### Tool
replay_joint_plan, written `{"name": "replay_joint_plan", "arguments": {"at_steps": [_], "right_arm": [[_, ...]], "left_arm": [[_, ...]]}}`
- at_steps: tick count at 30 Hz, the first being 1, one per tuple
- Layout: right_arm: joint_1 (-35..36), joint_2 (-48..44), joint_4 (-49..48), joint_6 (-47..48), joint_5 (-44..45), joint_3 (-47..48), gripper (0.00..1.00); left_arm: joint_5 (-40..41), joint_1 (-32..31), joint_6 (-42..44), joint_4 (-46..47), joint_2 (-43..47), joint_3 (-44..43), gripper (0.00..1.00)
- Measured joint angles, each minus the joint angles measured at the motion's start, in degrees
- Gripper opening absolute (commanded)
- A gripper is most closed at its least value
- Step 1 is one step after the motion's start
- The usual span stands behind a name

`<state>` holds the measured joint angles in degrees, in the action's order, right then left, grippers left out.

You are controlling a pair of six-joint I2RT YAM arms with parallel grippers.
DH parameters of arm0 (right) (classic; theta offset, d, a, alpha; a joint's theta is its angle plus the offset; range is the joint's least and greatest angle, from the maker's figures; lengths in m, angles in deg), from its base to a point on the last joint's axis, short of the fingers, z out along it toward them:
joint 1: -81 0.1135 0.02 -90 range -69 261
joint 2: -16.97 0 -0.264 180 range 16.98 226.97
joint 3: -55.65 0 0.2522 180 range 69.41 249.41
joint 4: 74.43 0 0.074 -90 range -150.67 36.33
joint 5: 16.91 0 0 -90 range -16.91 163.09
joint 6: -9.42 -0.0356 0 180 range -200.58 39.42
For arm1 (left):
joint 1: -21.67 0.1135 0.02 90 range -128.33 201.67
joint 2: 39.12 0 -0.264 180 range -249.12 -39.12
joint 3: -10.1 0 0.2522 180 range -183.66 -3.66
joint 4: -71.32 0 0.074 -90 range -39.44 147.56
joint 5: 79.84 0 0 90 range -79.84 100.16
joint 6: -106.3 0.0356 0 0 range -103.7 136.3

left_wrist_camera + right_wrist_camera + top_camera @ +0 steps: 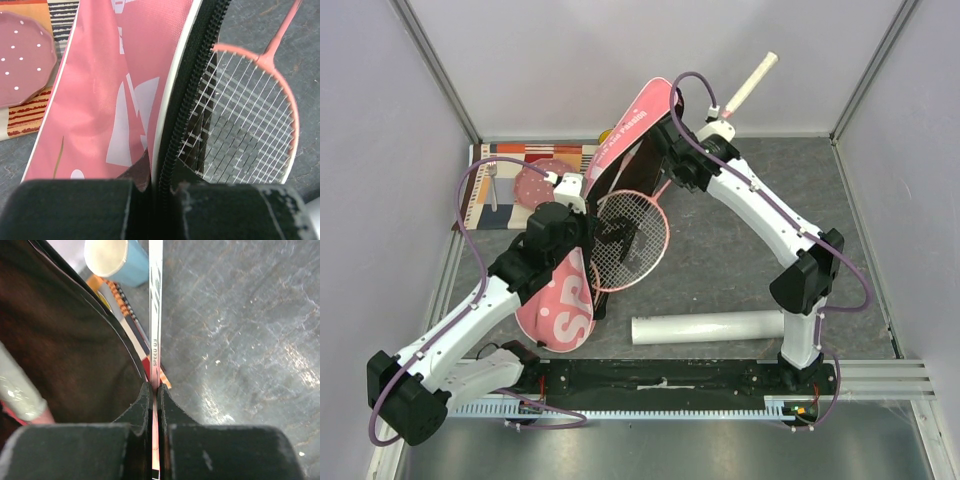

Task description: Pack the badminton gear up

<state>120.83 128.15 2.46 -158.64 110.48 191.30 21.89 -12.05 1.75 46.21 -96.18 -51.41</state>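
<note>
The pink racket bag (pixel 560 305) lies in front of the left arm, its upper flap (pixel 100 100) raised on edge. My left gripper (pixel 582 215) (pixel 159 177) is shut on the flap's zippered rim (pixel 192 75). A pink-framed racket (pixel 632 240) has its head (pixel 255 115) at the bag's opening, partly behind the flap. Its white handle (pixel 752 84) points up to the back right. My right gripper (pixel 682 160) (pixel 156 390) is shut on the racket's thin shaft (pixel 156 315), right beside the bag's dark inside (pixel 60 340). The long white tube (pixel 710 327) lies near the right arm's base.
A striped placemat (pixel 505 160) with a pink dotted plate (pixel 535 182) (pixel 20 60) and a fork (pixel 492 185) lies at the back left. A blue mug (pixel 117 257) stands just past the bag's far end, and a bit of yellow (pixel 607 135) shows there. Walls close in on three sides.
</note>
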Motion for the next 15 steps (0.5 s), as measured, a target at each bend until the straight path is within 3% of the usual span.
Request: {"name": "replay_joint_plan", "arguments": {"at_steps": [7,15], "right_arm": [[0.68,-4.39,-6.51,-0.66,-3.58,-11.96,0.0],[5.66,-4.79,-8.5,-0.26,-3.69,-9.4,0.0]], "left_arm": [[-2.38,0.0,-0.85,-0.5,-0.2,-0.13,0.02],[-6.88,0.07,-2.54,-1.9,-3.67,-3.63,0.02]]}}
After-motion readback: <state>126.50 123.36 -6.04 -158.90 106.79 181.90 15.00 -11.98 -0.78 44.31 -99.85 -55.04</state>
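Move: The right hand already pinches the second racket's shaft. The bag's open mouth lies about 12 cm to its left, 6 cm back and 8 cm below. The racket head hangs some 13 cm left and 16 cm back, the packed racket's handle about 11 cm left and 3 cm forward, and the blue mug roughly 8 cm forward, 6 cm left and far below. For the left hand, already clamped on the zip edge, the mouth is about 10 cm right and 8 cm ahead. Keeping its pinch on the racket shaft, the right hand feeds the head in behind the zip edge: it dips about 3 cm while easing back, then swings left and climbs again, ending some 5 cm left and 3 cm back, turned slightly counter-clockwise. The left hand keeps the edge gripped and carries it about 2.5 cm right, towards the racket. ##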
